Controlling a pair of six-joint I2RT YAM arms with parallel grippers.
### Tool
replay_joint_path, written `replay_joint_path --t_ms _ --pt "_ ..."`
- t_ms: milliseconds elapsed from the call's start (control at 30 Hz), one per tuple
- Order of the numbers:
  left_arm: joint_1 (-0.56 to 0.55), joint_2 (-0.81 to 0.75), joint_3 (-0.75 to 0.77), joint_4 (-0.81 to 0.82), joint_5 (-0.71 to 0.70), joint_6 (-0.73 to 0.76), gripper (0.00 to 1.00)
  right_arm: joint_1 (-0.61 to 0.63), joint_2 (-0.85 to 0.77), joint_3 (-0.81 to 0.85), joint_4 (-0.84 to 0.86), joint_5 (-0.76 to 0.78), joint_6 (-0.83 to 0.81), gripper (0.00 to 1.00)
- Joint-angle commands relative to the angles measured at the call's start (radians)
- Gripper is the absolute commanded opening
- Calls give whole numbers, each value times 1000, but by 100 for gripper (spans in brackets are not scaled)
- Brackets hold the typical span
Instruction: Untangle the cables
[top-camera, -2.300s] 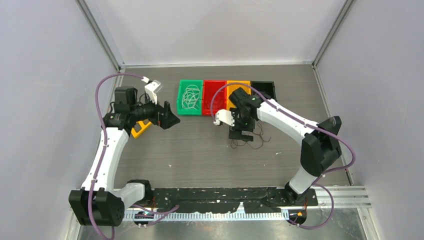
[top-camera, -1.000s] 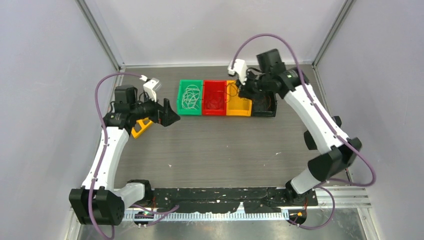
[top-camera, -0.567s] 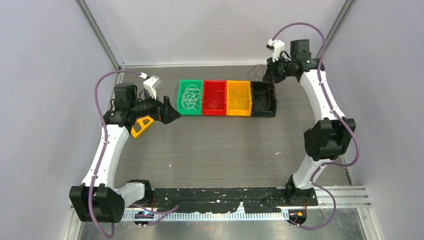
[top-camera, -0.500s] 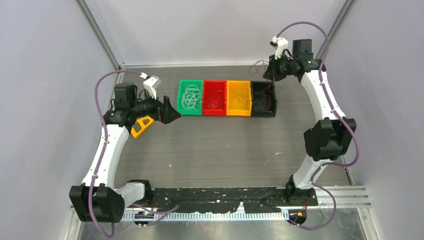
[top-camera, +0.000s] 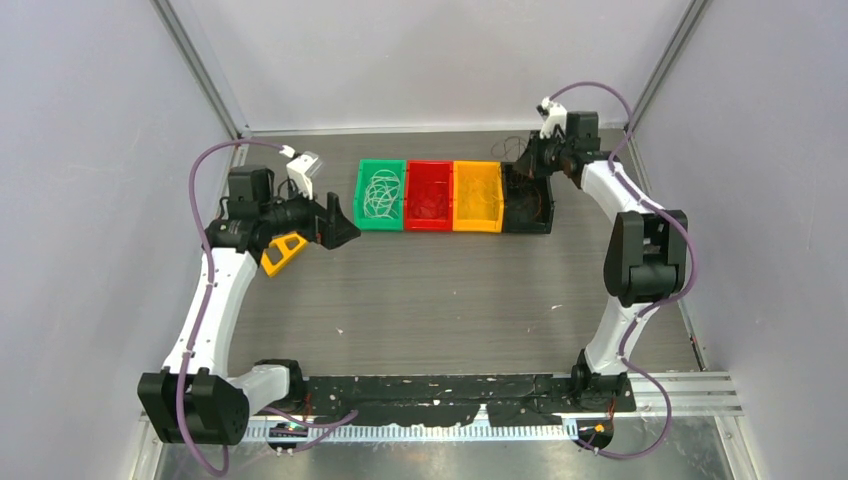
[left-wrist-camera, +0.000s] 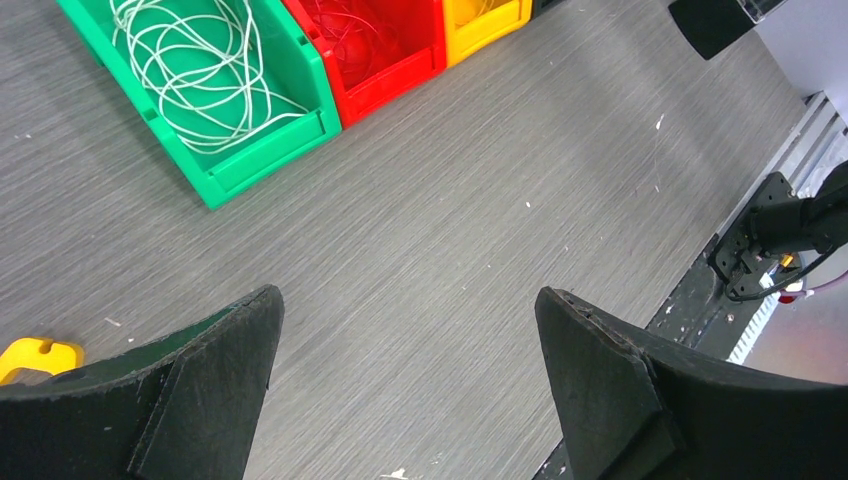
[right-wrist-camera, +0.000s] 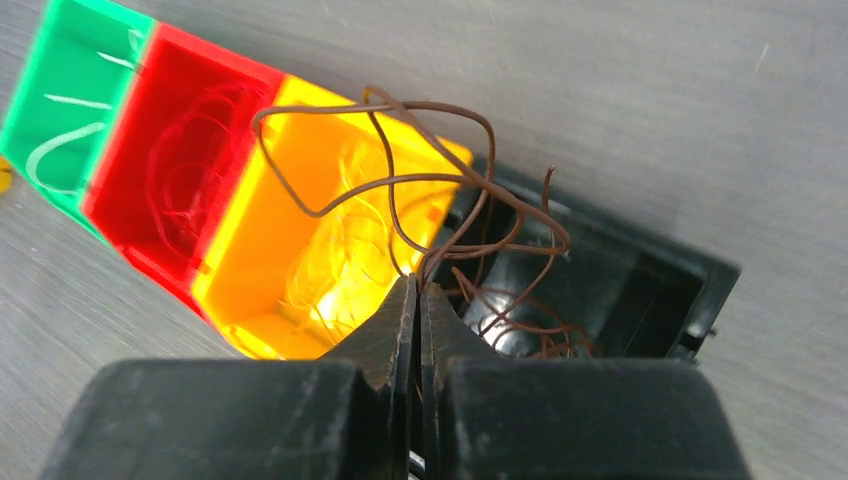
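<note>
My right gripper (right-wrist-camera: 418, 287) is shut on a bundle of dark brown cables (right-wrist-camera: 440, 190), which curl up from its tips over the black bin (right-wrist-camera: 650, 290). In the top view this gripper (top-camera: 524, 162) hangs at the far edge of the black bin (top-camera: 541, 226). More brown cables lie inside that bin. Whitish cables (left-wrist-camera: 190, 60) lie coiled in the green bin (left-wrist-camera: 270, 155), red ones in the red bin (right-wrist-camera: 190, 170), and yellow ones in the orange bin (right-wrist-camera: 330, 240). My left gripper (left-wrist-camera: 405, 300) is open over bare table, left of the bins, with nothing between its fingers.
The green (top-camera: 380, 226), red (top-camera: 430, 226), orange (top-camera: 477, 227) and black bins stand in a row at the back of the table. A small yellow object (top-camera: 283, 250) lies under my left arm. Walls close in the back and both sides.
My right arm has lifted the brown cables from the middle of the table, swung them to the back right, and come down over the black bin. The left arm has barely moved.
</note>
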Motion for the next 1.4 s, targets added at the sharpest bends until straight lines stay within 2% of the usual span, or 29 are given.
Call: replay_joint_path --t_ms 0,133,400,700,833,933,1033,1233,1367 --pt "-4 -23 48 -17 -16 27 100 -1 -12 -85 94 66 -10 5" --pt "-4 -27 35 3 -20 14 99 0 -5 -125 8 116 -64 5" --pt "-3 4 54 9 -17 -4 100 26 97 -45 -259 275 -160 5" --pt "-4 1 50 2 -25 -4 100 70 88 -50 -304 562 -156 6" --pt "-4 7 49 3 -23 -7 99 96 117 1 -339 560 -182 6" --pt "-3 11 57 0 -24 -6 100 102 141 72 -384 479 -174 28" --pt "-3 11 63 -5 -25 -2 100 101 125 102 -408 430 -176 43" --pt "-4 14 58 -2 -26 1 99 101 44 114 -456 357 -220 61" --pt "-4 24 64 -8 -20 9 99 99 -9 135 -520 288 -276 62"
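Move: My right hand still pinches the brown cable above and just past the black box, whose middle lies about 5 cm back, 4 cm to the right and 15 cm below. The yellow box stands as far back but some 8 cm to my left, the red box about 19 cm left, both equally low. From my left hand the black box is roughly 14 cm ahead, 41 cm right and 21 cm down. I lower the held cable into the black box with my right hand, sinking about 14 cm while drawing back 6 or 7 cm and easing right, the fingers tipping further down and the hand's left side rolling down some 30 degrees. There I open the fingers over half way, letting go of the cable, and rise about 4 cm, drifting slightly left. ##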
